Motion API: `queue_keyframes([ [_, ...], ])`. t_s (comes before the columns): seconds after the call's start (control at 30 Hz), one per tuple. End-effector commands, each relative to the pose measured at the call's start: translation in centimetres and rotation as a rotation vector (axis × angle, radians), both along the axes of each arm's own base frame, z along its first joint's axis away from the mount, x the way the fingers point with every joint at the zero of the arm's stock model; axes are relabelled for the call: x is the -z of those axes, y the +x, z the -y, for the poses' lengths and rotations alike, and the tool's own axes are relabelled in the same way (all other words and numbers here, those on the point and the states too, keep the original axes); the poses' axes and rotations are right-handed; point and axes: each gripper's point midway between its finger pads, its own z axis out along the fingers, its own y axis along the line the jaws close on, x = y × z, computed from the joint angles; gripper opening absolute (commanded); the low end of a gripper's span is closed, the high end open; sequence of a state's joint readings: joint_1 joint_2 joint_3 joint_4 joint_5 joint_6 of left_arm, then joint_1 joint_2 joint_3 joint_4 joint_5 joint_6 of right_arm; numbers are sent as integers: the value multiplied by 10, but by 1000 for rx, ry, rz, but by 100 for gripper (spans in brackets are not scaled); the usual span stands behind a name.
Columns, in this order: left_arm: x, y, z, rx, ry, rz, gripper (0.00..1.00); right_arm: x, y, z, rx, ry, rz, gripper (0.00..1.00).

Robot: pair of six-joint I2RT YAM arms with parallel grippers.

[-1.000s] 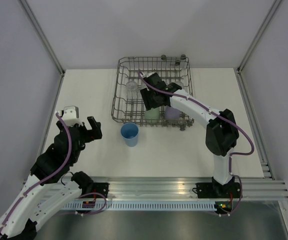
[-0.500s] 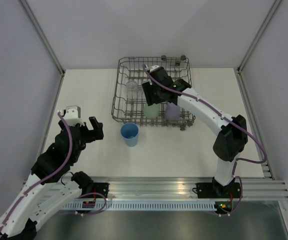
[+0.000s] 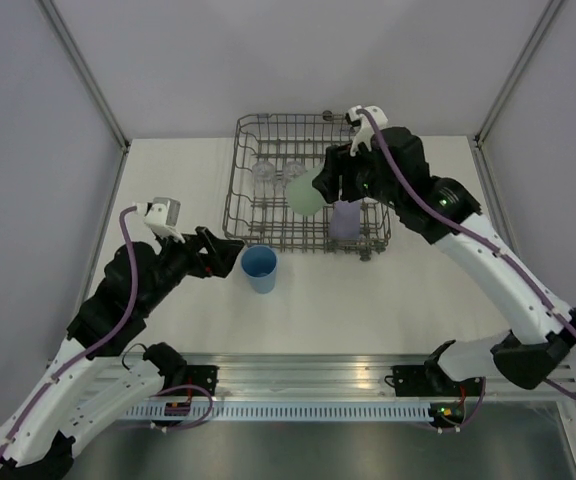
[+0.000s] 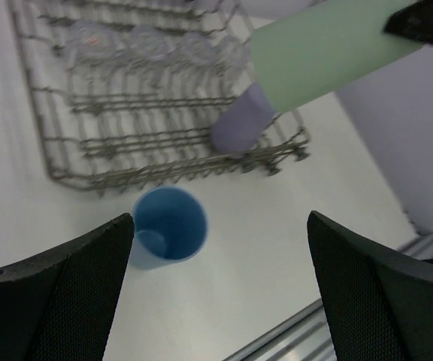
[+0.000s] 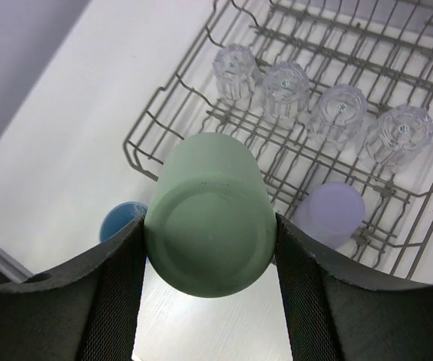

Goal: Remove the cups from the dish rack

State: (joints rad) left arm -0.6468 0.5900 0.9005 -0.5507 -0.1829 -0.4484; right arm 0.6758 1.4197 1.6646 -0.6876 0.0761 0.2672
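Note:
My right gripper [image 3: 320,186] [image 5: 209,227] is shut on the green cup [image 3: 305,192] [image 5: 210,214], which hangs bottom towards the wrist camera above the front of the dish rack [image 3: 236,195] [image 5: 137,150]. In the rack a lilac cup [image 3: 346,218] [image 5: 328,213] stands upside down at the front right. Several clear glasses [image 5: 286,90] [image 3: 265,172] stand in a row behind it. A blue cup [image 3: 260,268] [image 4: 168,226] stands upright on the table in front of the rack. My left gripper [image 3: 228,254] [image 4: 220,220] is open and empty, just left of the blue cup.
The white table [image 3: 368,300] is closed in by grey walls at the left, right and back. An aluminium rail [image 3: 318,375] runs along its near edge between the arm bases. The rack fills the back middle of the table.
My right arm has lifted the green cup up out of the rack. My left gripper has moved right, close to the blue cup.

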Motion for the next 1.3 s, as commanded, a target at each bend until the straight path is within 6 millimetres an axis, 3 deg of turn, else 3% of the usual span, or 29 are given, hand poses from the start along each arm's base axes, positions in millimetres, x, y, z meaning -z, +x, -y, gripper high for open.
queue_keyframes([
  [0.0,-79,-26,59,321,-307,160,100,-48,-26,6,-41,173,112,24],
  [0.03,-86,-30,67,363,-373,152,100,-54,-31,9,-44,198,126,15],
  [0.07,-82,-33,76,409,-405,141,100,-63,-40,16,-43,235,167,12],
  [0.1,-104,-42,87,505,-471,208,100,-67,-48,15,-70,261,179,10],
  [0.17,-108,-48,99,579,-559,181,100,-79,-65,22,-104,319,233,4],
  [0.33,-130,-57,117,722,-731,172,100,-100,-94,37,-134,421,322,1],
  [0.47,-133,-56,126,772,-792,145,100,-123,-125,49,-188,519,384,0],
  [0.6,-136,-64,134,854,-840,134,100,-129,-146,45,-264,602,369,1],
  [0.9,-150,-81,137,996,-930,190,89,-128,-161,43,-321,656,358,1],
  [1.0,-152,-84,137,1007,-932,197,80,-131,-168,39,-363,686,353,0],
  [1.07,-152,-86,137,1017,-931,197,63,-129,-166,40,-350,684,354,1],
  [1.1,-151,-87,137,1018,-931,195,47,-127,-164,40,-340,679,353,0],
  [1.2,-149,-87,138,1018,-926,187,28,-127,-163,41,-336,675,360,0],
  [1.27,-149,-88,138,1022,-924,187,25,-127,-164,40,-344,683,355,0],
])
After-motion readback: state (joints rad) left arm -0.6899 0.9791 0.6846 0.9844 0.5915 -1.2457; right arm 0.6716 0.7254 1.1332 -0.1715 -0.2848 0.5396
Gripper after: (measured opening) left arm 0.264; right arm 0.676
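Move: The green cup, already clear of the rack and held at its base by the right hand, lies from the open left gripper about 13 cm ahead, 16 cm to the right and 2 cm higher. The blue cup stands on the table 6 cm ahead of the left hand, 4 cm to its right and 24 cm below. From the right hand, the left gripper is some 12 cm back, 19 cm left and 5 cm lower; the racked purple cup is 7 cm ahead, 5 cm right and 25 cm below. The green cup, kept in the right hand's grip, is drawn back about 16 cm and raised some 11 cm, slightly to the right, while that wrist rolls its mouth up towards the left gripper. The left hand swings right and up, drawing back a little, turns its fingers to point right and upward, then closes them around the wall at the cup's open rim. ##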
